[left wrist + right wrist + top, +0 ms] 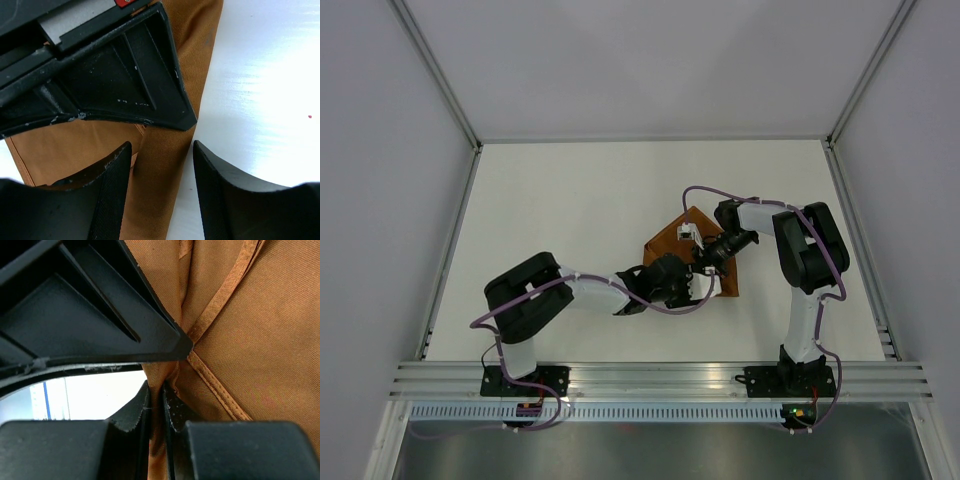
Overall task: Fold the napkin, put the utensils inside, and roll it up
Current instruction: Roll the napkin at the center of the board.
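Observation:
The rust-orange napkin [672,238] lies folded small in the middle of the white table, partly under both grippers. My right gripper [706,262] is shut on a raised fold of the napkin [260,335], with cloth pinched between its pads [156,390]. My left gripper [694,290] is open, its jaws [161,145] standing either side of a long folded or rolled strip of napkin [160,170] without closing on it. The right gripper's black body [125,75] sits just beyond my left jaws. The knife is hidden.
The white table [570,200] is walled by white panels with metal frame rails at the left, back and right. An aluminium rail [650,380] carrying both arm bases runs along the near edge. Purple cables loop over both arms.

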### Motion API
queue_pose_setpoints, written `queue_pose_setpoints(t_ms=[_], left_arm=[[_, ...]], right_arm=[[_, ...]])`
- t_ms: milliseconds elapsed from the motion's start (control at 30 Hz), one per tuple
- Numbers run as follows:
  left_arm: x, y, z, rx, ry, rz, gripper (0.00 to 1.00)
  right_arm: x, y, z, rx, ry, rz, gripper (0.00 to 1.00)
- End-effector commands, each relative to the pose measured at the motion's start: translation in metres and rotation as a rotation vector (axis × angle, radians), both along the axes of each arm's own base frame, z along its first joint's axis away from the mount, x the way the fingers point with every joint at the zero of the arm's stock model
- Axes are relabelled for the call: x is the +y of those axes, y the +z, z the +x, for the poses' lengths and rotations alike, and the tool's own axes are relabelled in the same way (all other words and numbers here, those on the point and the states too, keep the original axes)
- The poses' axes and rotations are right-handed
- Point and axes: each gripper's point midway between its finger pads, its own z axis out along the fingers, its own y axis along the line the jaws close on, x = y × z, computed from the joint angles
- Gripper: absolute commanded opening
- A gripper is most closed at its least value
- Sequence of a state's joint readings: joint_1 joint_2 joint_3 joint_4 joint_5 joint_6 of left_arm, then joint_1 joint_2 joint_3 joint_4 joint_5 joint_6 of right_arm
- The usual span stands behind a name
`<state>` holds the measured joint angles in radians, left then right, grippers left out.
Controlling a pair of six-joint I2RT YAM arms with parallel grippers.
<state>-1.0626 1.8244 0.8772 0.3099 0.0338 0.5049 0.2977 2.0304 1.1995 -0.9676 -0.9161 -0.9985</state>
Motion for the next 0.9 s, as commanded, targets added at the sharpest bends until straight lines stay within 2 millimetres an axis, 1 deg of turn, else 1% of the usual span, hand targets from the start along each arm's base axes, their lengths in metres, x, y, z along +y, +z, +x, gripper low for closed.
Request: queue_pose_setpoints(t_ms=[0, 100, 133, 167, 267, 300, 367, 400, 467, 500, 533, 600, 667, 800, 833, 867], left_arm=[[-0.007, -0.009, -0.001, -0.015, -0.058, 0.038, 0.58], [-0.008, -0.018, -0.005, 0.017, -0.071, 0.055, 0.55], [-0.006, -0.023, -0.008, 0.036, -0.075, 0.074, 0.54], [-0.007, -0.023, -0.009, 0.046, -0.078, 0.074, 0.52], [-0.006, -0.029, -0.014, 0.082, -0.082, 0.092, 0.45], [-0.006, -0.03, -0.015, 0.09, -0.085, 0.098, 0.4], [-0.003, -0.035, -0.019, 0.12, -0.089, 0.116, 0.35], [-0.003, -0.038, -0.02, 0.13, -0.091, 0.124, 0.29], [-0.002, -0.042, -0.024, 0.155, -0.094, 0.138, 0.23], [-0.002, -0.042, -0.024, 0.16, -0.094, 0.143, 0.16], [0.001, -0.049, -0.028, 0.187, -0.097, 0.163, 0.13], [-0.002, -0.049, -0.03, 0.204, -0.104, 0.165, 0.05], [-0.002, -0.053, -0.034, 0.233, -0.11, 0.171, 0.02], [-0.001, -0.059, -0.041, 0.308, -0.115, 0.177, 0.02], [-0.007, -0.056, -0.043, 0.329, -0.124, 0.158, 0.02], [0.0, -0.062, -0.047, 0.367, -0.117, 0.183, 0.02]], right_arm=[[-0.025, -0.045, 0.003, -0.067, 0.083, -0.144, 0.04], [-0.025, -0.044, 0.003, -0.07, 0.085, -0.143, 0.04], [-0.025, -0.045, 0.003, -0.069, 0.083, -0.144, 0.04], [-0.025, -0.044, 0.003, -0.07, 0.084, -0.143, 0.04], [-0.025, -0.044, 0.003, -0.07, 0.084, -0.143, 0.04], [-0.025, -0.044, 0.003, -0.069, 0.083, -0.144, 0.04], [-0.025, -0.044, 0.003, -0.071, 0.084, -0.143, 0.04], [-0.025, -0.044, 0.003, -0.071, 0.084, -0.143, 0.04], [-0.025, -0.044, 0.003, -0.073, 0.084, -0.142, 0.03], [-0.025, -0.044, 0.003, -0.073, 0.084, -0.142, 0.04], [-0.025, -0.044, 0.003, -0.074, 0.083, -0.142, 0.03], [-0.025, -0.044, 0.002, -0.077, 0.083, -0.141, 0.04], [-0.025, -0.043, 0.003, -0.084, 0.084, -0.141, 0.04], [-0.026, -0.043, 0.002, -0.092, 0.077, -0.14, 0.04], [-0.026, -0.044, 0.003, -0.099, 0.076, -0.14, 0.04], [-0.025, -0.042, 0.003, -0.105, 0.076, -0.139, 0.04]])
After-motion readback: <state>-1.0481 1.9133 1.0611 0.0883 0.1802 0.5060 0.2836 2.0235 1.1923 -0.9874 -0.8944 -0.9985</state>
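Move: From the left gripper, the napkin's rolled near edge, where it is to be pinched, lies about 2 cm to the right, level in depth and roughly 1 cm below. The napkin's middle is some 6 cm ahead and about 1 cm right, and its far corner about 17 cm straight ahead, both some 2 cm lower. The right gripper already has the same rolled edge between its pads, so its piece is right at the hand point. Bring the left gripper about 2 cm to the right along the napkin's rolled near edge towards the right fingertips, then ease it roughly 1 cm back and down while closing its fingers to pinch the roll. Tip the fingers some 10 degrees steeper, swinging them away from forward. Keep the right gripper clamped on the roll, letting it drift just under 1 cm right at the end. ##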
